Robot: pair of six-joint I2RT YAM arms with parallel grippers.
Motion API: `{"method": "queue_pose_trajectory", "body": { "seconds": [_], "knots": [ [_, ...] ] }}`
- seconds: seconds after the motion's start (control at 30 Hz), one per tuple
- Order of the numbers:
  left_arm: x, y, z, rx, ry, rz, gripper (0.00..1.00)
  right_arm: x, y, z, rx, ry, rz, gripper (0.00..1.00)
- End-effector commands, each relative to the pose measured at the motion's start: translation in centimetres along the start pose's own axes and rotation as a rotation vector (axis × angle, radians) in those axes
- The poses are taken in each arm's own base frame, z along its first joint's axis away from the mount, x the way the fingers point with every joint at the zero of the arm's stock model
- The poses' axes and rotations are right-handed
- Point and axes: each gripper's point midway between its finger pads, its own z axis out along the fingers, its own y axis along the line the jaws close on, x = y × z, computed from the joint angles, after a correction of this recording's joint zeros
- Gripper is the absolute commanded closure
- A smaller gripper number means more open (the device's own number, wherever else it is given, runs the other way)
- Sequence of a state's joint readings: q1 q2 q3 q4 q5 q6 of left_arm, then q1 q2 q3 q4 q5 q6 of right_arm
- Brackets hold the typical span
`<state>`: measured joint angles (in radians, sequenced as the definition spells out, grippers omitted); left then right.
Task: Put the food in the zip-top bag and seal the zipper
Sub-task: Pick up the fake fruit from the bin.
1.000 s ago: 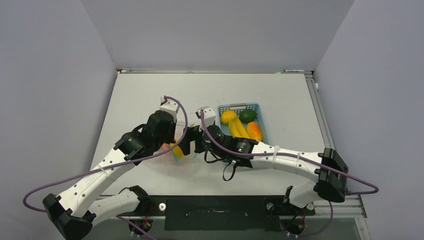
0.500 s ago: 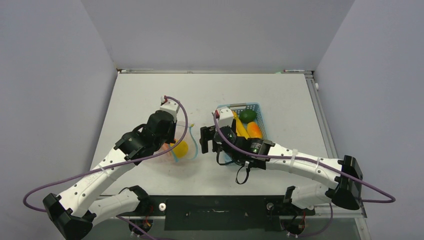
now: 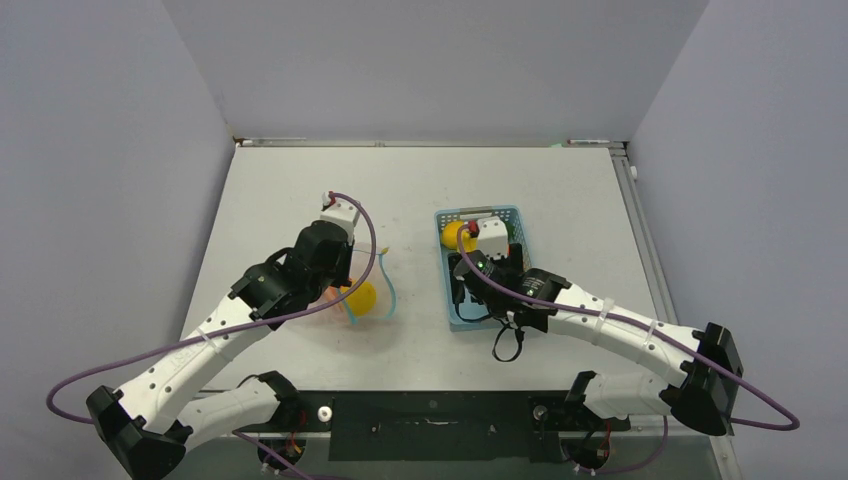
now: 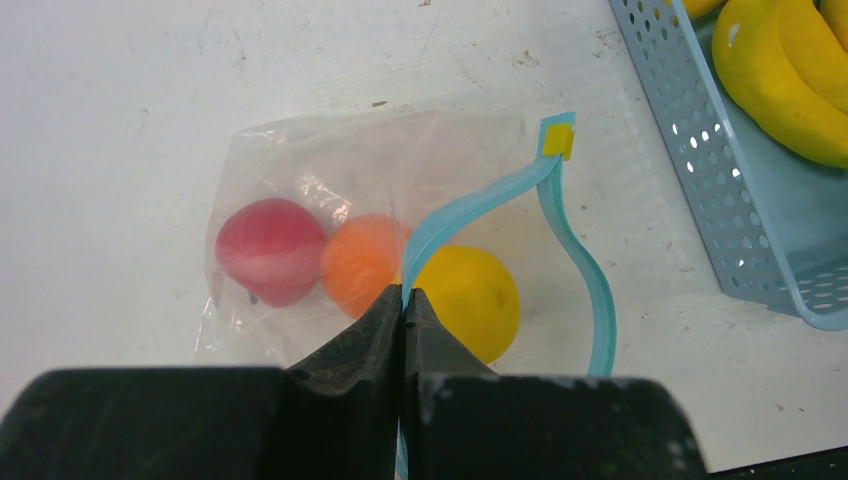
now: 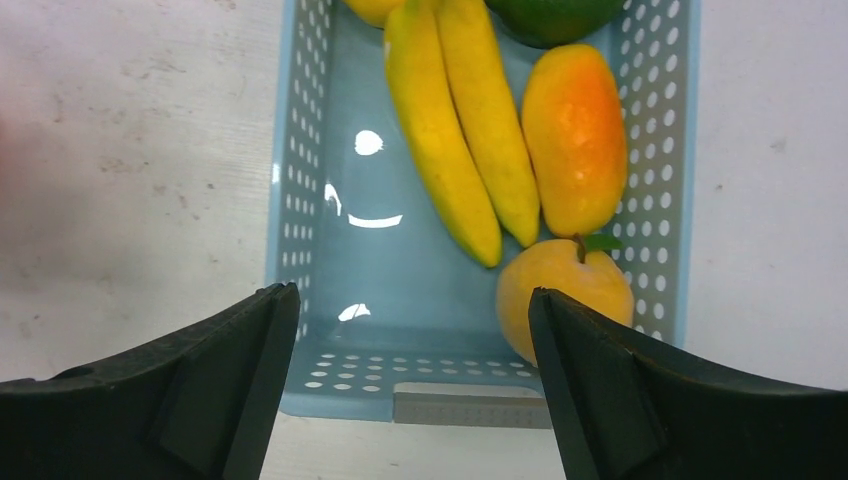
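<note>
The clear zip-top bag point(image 4: 330, 170) lies on the table with its mouth open to the right. Inside it are a red apple point(image 4: 272, 250), an orange point(image 4: 362, 263) and a yellow lemon point(image 4: 470, 300). My left gripper point(image 4: 403, 295) is shut on the teal zipper point(image 4: 480, 205), holding the upper lip up. My right gripper point(image 5: 412, 295) hangs open and empty over the near end of the light-blue basket point(image 5: 300, 200). That basket holds bananas point(image 5: 450, 130), a mango point(image 5: 572, 150), a lime point(image 5: 555, 15) and a yellow-orange round fruit point(image 5: 565, 290).
From above, the basket point(image 3: 478, 212) sits right of centre with the right gripper point(image 3: 468, 290) over it, and the bag point(image 3: 372, 300) lies a short gap to its left. Purple cables loop off both arms. Grey walls close in three sides.
My right gripper has pulled back from the bag's mouth, swung right and come over the basket. The yellow lemon now lies in the bag. The left gripper has kept its hold.
</note>
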<state>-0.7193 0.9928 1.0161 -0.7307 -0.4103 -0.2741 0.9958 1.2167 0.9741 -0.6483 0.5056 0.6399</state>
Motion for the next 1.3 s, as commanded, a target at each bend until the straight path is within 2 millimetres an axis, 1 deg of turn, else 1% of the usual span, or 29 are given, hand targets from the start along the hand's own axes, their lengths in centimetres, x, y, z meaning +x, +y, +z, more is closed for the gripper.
{"method": "queue_pose_trajectory", "body": {
  "seconds": [0.0,0.23,0.37,0.73,0.87,1.0,1.27],
  "knots": [
    [-1.3,-0.6,-0.1,0.023,-0.040,-0.017,1.00,0.1,-2.9,-0.5,0.114,-0.015,0.003,0.13],
    [-1.2,-0.6,0.0,0.021,-0.037,-0.016,1.00,1.8,-4.6,0.5,0.212,0.030,-0.018,0.11],
    [-1.2,-0.6,0.0,0.021,-0.035,-0.014,1.00,2.2,-5.5,1.2,0.256,0.038,-0.016,0.11],
    [-1.2,-0.6,0.0,0.019,-0.036,-0.013,1.00,3.7,-7.7,3.9,0.325,0.098,0.004,0.11],
    [-1.1,-0.6,0.0,0.016,-0.035,-0.012,1.00,4.2,-8.2,4.5,0.345,0.106,0.013,0.12],
    [-1.2,-0.6,0.0,0.016,-0.036,-0.013,1.00,5.1,-8.6,5.1,0.360,0.130,0.016,0.12],
    [-1.1,-0.6,0.0,0.015,-0.035,-0.011,1.00,7.1,-9.3,6.2,0.388,0.175,0.013,0.17]
  ]
}}
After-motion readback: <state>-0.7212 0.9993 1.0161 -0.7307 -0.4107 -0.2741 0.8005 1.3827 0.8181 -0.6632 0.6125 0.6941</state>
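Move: The right hand is open over the bin; the leafed yellow-orange fruit it goes for lies roughly 10 cm to its right, 3 cm ahead and 12 cm below. The mango is about 8 cm farther out than that fruit, and the two bananas some 9 cm farther out and 6 cm left of it. From the left hand the leafed fruit is about 33 cm to the right, a couple of centimetres ahead and 17 cm lower. The right hand travels about 9 cm to the right and sinks as much into the near right corner of the bin, easing a little forward, first mostly sideways, then almost straight down, until its wide-open fingers stand one on either side of the leafed fruit, not yet closing. On the way the wrist swings some 15 degrees clockwise, rolls about as much with its left side dropping, and tips slightly more downward, while the left hand holds still with the bag's blue zipper edge pinched shut between its fingers. ##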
